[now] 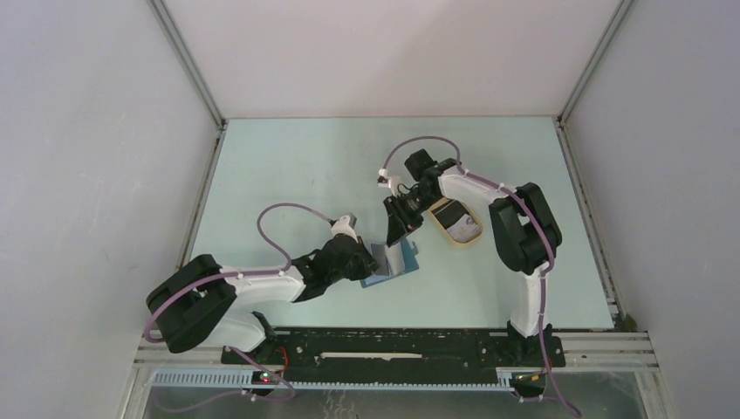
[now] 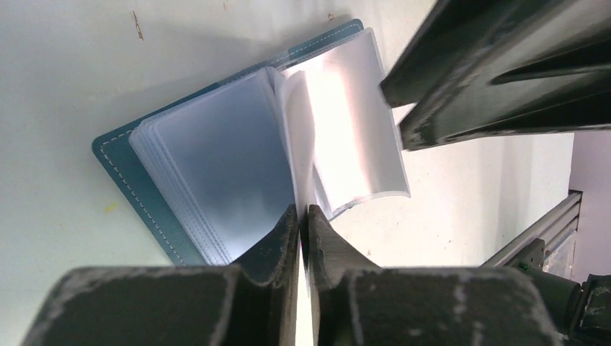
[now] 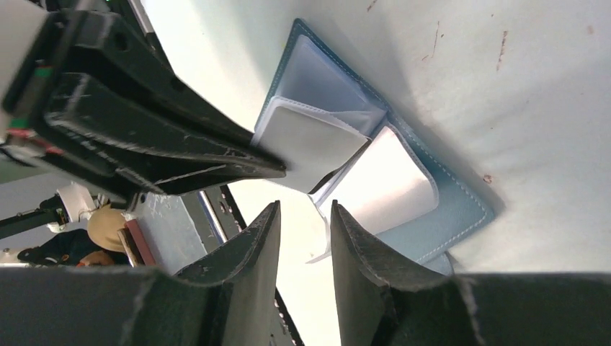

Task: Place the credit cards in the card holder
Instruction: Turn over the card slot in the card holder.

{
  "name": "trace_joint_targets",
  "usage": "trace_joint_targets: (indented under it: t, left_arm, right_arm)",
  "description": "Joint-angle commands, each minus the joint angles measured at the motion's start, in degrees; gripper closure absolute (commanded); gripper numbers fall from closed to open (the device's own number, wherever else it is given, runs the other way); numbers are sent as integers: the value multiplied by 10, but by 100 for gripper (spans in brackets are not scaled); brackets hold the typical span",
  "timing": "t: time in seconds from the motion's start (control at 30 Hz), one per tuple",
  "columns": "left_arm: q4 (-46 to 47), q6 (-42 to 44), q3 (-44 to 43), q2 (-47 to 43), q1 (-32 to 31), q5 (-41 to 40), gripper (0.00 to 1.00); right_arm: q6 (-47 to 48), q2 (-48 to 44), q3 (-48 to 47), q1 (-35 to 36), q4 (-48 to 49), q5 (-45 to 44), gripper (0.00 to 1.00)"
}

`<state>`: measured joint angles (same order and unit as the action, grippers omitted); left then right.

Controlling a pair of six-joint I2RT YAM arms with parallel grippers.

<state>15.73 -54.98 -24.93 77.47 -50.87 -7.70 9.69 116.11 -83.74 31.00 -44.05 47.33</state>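
Note:
The teal card holder (image 1: pixel 403 260) lies open on the table, its clear sleeves (image 2: pixel 216 158) fanned out. My left gripper (image 2: pixel 302 213) is shut on the edge of one upright sleeve (image 2: pixel 292 122) and holds it apart from the stack. My right gripper (image 3: pixel 304 209) hovers open just above the holder (image 3: pixel 461 209). A loose sleeve edge lies by its right finger (image 3: pixel 360 245), and nothing is gripped. In the top view the left gripper (image 1: pixel 377 259) and right gripper (image 1: pixel 394 234) meet over the holder. Credit cards (image 1: pixel 461 227), one dark and one whitish, lie in the tray.
A beige oval tray (image 1: pixel 476 237) sits just right of the card holder, under the right arm's forearm. Grey walls and metal rails close in the table on three sides. The arm bases stand along the near edge.

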Motion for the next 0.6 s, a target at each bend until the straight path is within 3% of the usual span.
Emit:
trace_joint_targets:
  t: [0.0,0.2,0.57]
  left_arm:
    - [-10,4,-39,12,4,12,84]
    - [-19,5,-56,16,5,18,67]
    - [-8,16,-107,51,5,60,60]
  right_arm:
    - [15,-42,-8,-9,-4,18,60]
    - [16,-52,-7,-15,-6,22,60]
    - [15,-70,-5,-29,-6,25,60]
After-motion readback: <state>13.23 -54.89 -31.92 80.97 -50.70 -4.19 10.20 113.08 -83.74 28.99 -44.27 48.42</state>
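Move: Just ahead of the left hand, still pinched at its free edge, is the card slot, its middle about 2 cm forward, 1 cm right and 1 cm below. The white slot already turned lies about 3 cm ahead, 5 cm right and 3 cm below the left hand. From the right hand, the pinched slot is some 3 cm back, 3 cm left and 4 cm down; the tray sits 10 cm ahead, 14 cm right and 5 cm down. Opening its fingers from their pinch on the slot's edge, the left hand then sweeps about 3 cm to the right, rising some 2 cm, towards the slot already turned, with the loosened slot standing between its parted fingers and one of them behind it. The right hand, fingers staying open, climbs about 2 cm away from the holder. ##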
